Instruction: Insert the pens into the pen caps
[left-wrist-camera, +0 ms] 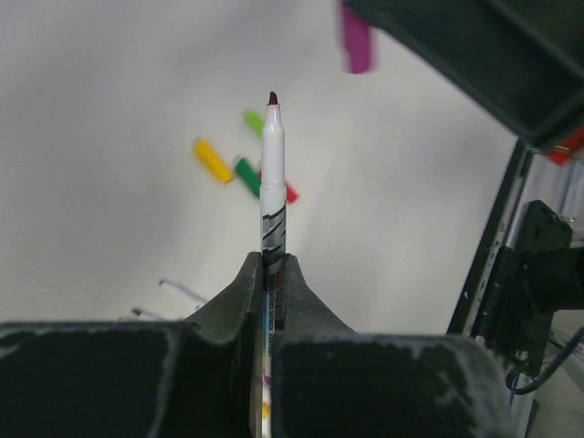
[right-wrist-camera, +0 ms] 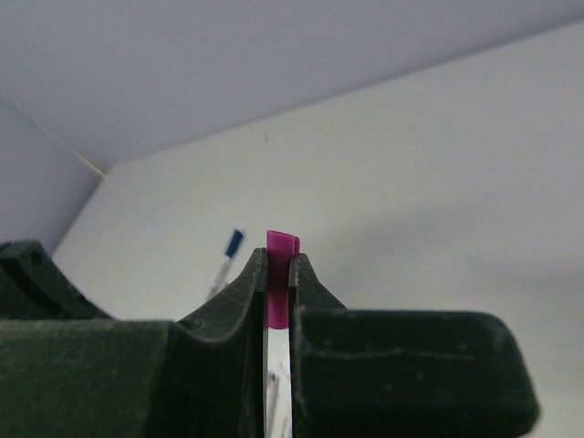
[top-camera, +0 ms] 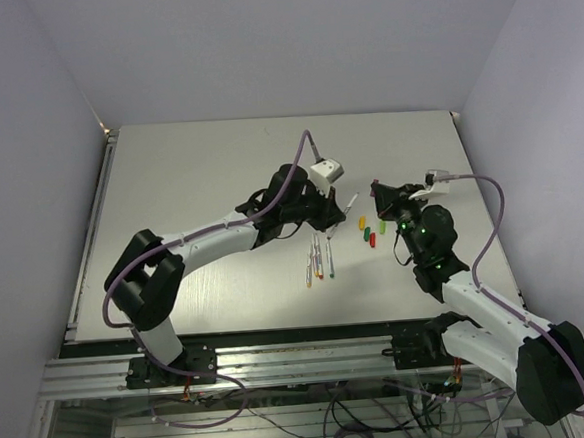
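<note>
My left gripper (left-wrist-camera: 271,260) (top-camera: 339,204) is shut on a white pen (left-wrist-camera: 273,182), which sticks straight out with its dark purple tip bare. Up and to the right of that tip, my right gripper (top-camera: 379,195) (right-wrist-camera: 278,260) is shut on a magenta pen cap (right-wrist-camera: 282,265) (left-wrist-camera: 356,41); cap and tip are apart. On the table below lie a yellow cap (left-wrist-camera: 212,160) (top-camera: 361,221), a light green cap (left-wrist-camera: 253,119), a dark green cap (left-wrist-camera: 246,176) and a red cap (left-wrist-camera: 290,192). Several more pens (top-camera: 320,259) lie side by side nearer the front. A blurred blue-ended pen (right-wrist-camera: 230,248) shows left of the magenta cap.
The white table (top-camera: 199,175) is walled at the back and on both sides. Purple cables (top-camera: 291,169) loop over both arms. The metal frame (top-camera: 281,355) with the arm bases runs along the near edge.
</note>
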Controlling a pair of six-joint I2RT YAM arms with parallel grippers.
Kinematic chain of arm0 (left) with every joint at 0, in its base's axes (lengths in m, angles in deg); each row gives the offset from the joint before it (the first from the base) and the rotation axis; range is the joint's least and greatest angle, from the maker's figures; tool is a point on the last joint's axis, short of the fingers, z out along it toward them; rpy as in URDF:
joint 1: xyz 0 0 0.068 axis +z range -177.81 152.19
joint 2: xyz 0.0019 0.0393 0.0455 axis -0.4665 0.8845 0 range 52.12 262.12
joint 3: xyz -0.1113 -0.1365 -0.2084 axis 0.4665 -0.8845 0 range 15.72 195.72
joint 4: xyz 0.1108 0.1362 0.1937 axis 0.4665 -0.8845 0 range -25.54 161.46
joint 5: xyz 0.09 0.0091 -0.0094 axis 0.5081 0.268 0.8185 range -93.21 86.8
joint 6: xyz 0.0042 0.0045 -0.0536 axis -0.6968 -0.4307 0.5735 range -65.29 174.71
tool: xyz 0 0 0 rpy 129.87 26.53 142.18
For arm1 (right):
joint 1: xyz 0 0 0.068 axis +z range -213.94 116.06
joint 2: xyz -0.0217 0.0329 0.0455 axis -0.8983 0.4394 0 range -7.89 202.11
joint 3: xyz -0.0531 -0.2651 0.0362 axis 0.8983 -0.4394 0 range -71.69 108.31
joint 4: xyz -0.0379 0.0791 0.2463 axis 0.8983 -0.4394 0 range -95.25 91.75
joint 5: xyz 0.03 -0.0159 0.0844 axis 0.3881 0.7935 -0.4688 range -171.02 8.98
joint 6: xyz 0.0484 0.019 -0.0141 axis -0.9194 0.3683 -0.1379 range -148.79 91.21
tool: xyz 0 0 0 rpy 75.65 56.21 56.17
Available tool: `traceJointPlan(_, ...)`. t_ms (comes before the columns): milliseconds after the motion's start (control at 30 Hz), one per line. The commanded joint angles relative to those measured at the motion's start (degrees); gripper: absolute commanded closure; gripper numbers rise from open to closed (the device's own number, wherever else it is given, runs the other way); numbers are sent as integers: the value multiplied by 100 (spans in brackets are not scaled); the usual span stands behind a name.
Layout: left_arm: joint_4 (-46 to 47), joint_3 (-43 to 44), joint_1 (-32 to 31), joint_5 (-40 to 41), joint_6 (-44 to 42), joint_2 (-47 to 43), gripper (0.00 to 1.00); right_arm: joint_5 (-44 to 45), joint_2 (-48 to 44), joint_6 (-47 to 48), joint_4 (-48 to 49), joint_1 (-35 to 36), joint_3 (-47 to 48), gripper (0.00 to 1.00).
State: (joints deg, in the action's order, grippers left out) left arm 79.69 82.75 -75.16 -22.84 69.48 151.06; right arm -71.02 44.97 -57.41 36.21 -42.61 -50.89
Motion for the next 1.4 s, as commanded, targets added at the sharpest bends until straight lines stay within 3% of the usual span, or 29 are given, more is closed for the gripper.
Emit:
traceJointPlan(0, 736, -116, -161, 112, -264, -338, 93, 37, -102, -105, 1470, -22, -148, 100)
traceJointPlan(200, 1488, -454, -187, 45, 1, -554, 93, -39, -80, -126, 2322, -23, -278, 100)
traceJointPlan(800, 1610, -335, -182, -215, 308, -481, 93, -527, 463, -504, 3782, -23, -611, 100)
traceJointPlan(1367, 1670, -382, -187, -311, 297, -507, 93, -669, 805, -478, 3986, -21, -526, 100)
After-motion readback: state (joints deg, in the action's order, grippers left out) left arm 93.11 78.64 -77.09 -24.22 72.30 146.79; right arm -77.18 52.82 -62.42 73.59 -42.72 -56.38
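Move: The magenta cap in the right hand's fingers lies about 4 cm ahead, 9 cm to the right and 6 cm above the left hand, which grips the pen. From the right hand the pen's bare tip is some 4 cm left and 1 cm back, about level. On the table some 21 cm below the right hand lie the yellow cap, 2 cm ahead; the green cap, 1 cm back and 1 cm right; and the red cap, 3 cm back and 3 cm right. The magenta cap is carried up some 7 cm by the right hand, mostly early on, its fingers tipping upward about 20 degrees and then easing a little left, so that its mouth comes over the bare pen tip. The left hand lifts the pen about 5 cm towards it, drawing slightly back and right as the wrist rolls; both grips stay shut. ##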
